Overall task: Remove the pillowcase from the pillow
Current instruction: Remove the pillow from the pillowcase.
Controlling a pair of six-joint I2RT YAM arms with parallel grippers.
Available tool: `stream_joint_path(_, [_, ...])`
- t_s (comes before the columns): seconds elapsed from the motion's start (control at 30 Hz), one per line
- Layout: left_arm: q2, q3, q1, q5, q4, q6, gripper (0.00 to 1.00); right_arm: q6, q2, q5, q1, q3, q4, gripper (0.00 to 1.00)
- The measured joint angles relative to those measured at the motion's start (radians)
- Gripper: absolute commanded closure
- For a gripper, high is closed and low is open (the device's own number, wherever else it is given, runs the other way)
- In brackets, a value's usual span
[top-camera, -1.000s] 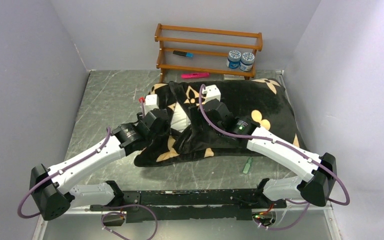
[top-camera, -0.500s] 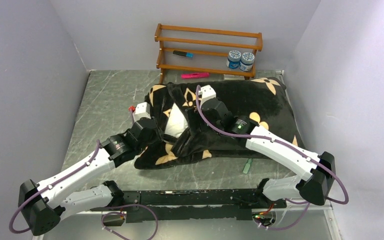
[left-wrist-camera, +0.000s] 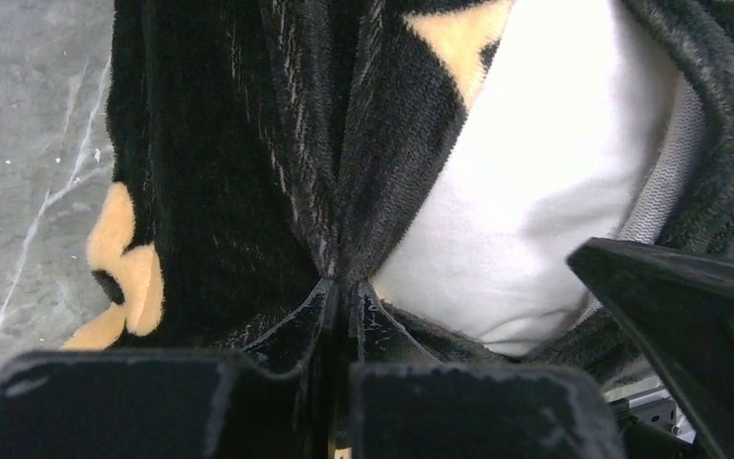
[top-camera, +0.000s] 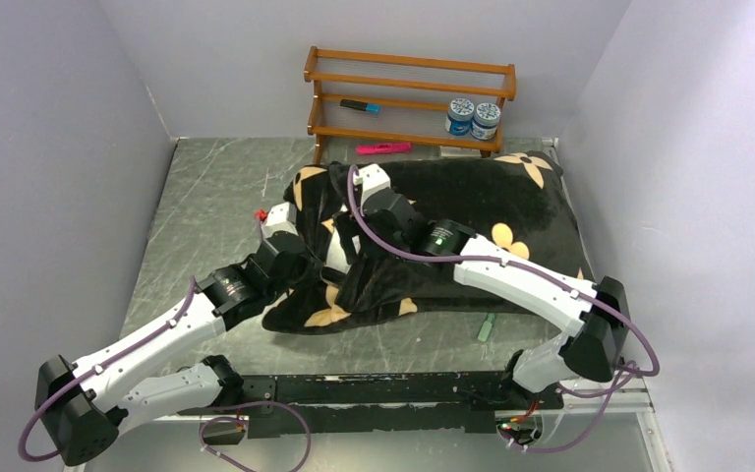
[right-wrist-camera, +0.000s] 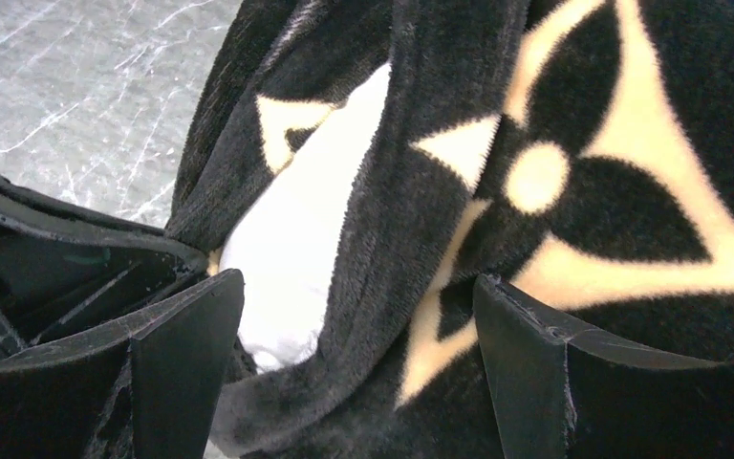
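The black plush pillowcase point(top-camera: 472, 197) with cream flower motifs lies across the table, still around the white pillow point(top-camera: 337, 254), which shows through the cover's open left end. My left gripper point(top-camera: 302, 260) is at that opening. In the left wrist view its jaws point(left-wrist-camera: 341, 287) are shut on a ridge of the pillowcase point(left-wrist-camera: 220, 191), with the pillow point(left-wrist-camera: 526, 191) bare just to the right. My right gripper point(top-camera: 349, 234) reaches in from the right and stands open point(right-wrist-camera: 358, 306), straddling the rolled edge of the pillowcase point(right-wrist-camera: 612, 210) beside the pillow point(right-wrist-camera: 296, 239).
A wooden rack point(top-camera: 408, 98) stands at the back with two jars point(top-camera: 473, 118) and a marker point(top-camera: 360, 105). A pink marker point(top-camera: 383, 148) lies under it. A small green object point(top-camera: 488, 324) lies near the front. Grey walls close in both sides of the table point(top-camera: 216, 197).
My left gripper closed on the pillowcase's edge. My right arm shifted left toward the opening, now covering more of the white pillow.
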Motion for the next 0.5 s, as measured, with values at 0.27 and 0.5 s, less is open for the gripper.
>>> stream_joint_path(0.27, [-0.005, 0.001, 0.0, -0.001, -0.01, -0.021, 0.95, 0.002, 0.068, 0.105, 0.029, 0.039, -0.024, 0.25])
stream_joint_path(0.5, [-0.004, 0.018, 0.0, -0.016, -0.044, -0.048, 0.95, -0.019, 0.068, 0.221, 0.031, 0.039, -0.077, 0.51])
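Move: The near rim of the pillowcase opening lies between and just beyond the right hand's open fingers, about 1 cm ahead, 1 cm to the right and 3 cm below. The exposed white pillow is some 2 cm back, 3 cm left and 5 cm down; the fold in the left fingers is roughly 7 cm back, 3 cm left and 4 cm down. From the left hand the rim is about 8 cm ahead, 4 cm right and level. Right fingers partly close around the pillowcase rim, dipping 2–3 cm forward-down and swinging right; left keeps its pinch. ##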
